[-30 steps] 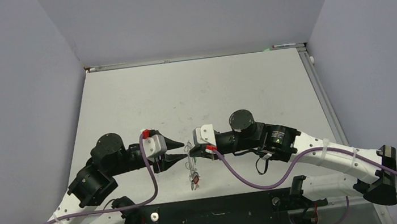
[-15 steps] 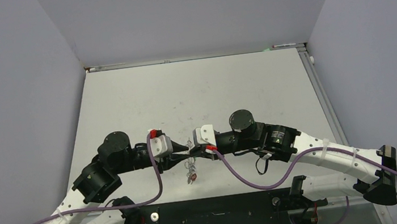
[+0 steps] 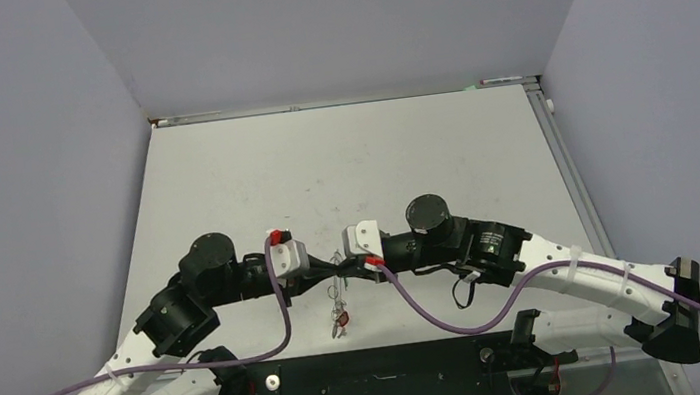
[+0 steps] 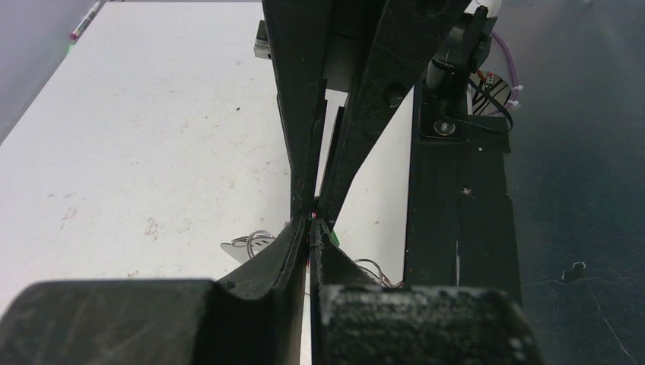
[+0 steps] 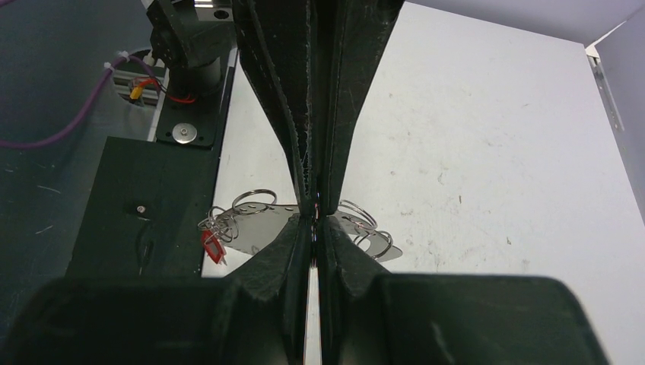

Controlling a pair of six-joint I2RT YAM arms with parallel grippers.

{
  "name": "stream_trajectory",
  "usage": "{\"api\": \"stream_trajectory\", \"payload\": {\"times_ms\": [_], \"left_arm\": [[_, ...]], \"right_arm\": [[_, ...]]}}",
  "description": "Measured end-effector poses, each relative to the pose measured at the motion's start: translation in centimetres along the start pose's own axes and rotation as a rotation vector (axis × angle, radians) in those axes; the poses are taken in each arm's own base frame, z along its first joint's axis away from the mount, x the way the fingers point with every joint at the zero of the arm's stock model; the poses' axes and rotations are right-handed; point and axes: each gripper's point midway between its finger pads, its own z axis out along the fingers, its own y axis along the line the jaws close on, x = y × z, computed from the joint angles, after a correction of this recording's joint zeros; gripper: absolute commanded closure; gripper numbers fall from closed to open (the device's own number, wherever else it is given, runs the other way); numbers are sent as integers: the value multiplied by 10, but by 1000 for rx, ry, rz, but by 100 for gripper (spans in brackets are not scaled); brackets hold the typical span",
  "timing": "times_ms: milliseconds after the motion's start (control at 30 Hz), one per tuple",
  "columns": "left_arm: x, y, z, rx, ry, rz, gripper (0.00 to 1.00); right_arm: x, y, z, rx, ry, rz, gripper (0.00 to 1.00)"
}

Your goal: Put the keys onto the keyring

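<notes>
The keyring [image 3: 335, 263] hangs between my two grippers above the table's near edge. My right gripper [image 3: 346, 268] is shut on it from the right, and my left gripper [image 3: 327, 277] is shut on it from the left, tip to tip. In the right wrist view my right gripper [image 5: 312, 218] pinches the keyring [image 5: 258, 220], with small split rings [image 5: 357, 214] on both sides. A key with a red tag [image 5: 213, 245] dangles at the ring's low end [image 3: 342, 317]. In the left wrist view a green tag [image 4: 335, 238] peeks beside my left gripper [image 4: 313, 221]. The blue tag is hidden.
The black base plate [image 3: 379, 380] runs along the near edge just below the hanging keys. The white table [image 3: 342, 168] stretches behind the grippers, with grey walls on the left, right and back.
My left gripper was open one second ago. It has moved right to the keyring and closed on it. The keys have swung slightly. The right arm has stayed still.
</notes>
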Motion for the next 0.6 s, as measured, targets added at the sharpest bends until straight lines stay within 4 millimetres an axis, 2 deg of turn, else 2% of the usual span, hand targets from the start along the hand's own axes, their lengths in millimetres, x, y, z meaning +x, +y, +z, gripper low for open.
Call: {"api": "stream_trajectory", "payload": {"times_ms": [33, 100, 133, 200, 333, 433, 600], "left_arm": [[0, 0, 0, 0, -4, 2, 100], [0, 0, 0, -4, -20, 4, 100], [0, -1, 1, -7, -30, 3, 100], [3, 1, 0, -24, -40, -2, 100], [6, 1, -1, -46, -74, -25, 100], [0, 0, -3, -55, -118, -36, 100], [-12, -1, -5, -59, -199, -46, 100]], "right_arm": [[1, 0, 0, 0, 0, 0, 87], [1, 1, -2, 3, -5, -1, 67], [1, 2, -3, 5, -12, -2, 60], [-3, 1, -5, 14, -31, -5, 54], [-17, -2, -14, 50, -85, -25, 53], [-24, -3, -19, 67, -118, -34, 54], [-15, 0, -18, 71, -116, -18, 59]]}}
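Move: Both sets of closed fingertips meet at the small ring of the green tag; the tag's middle hangs about 1 cm back and 2 cm below either hand, 1 cm to the left hand's right and straight below the right hand sideways. The grey keyring plate is centred some 2 cm back and 3 cm below both hands, level sideways. The red tag and keys hang roughly 9 cm back and 5 cm below both, also level sideways. Right fingers open and release the ring, lifting about 2 cm and rightward, while the left keeps pinching, tipping up. ##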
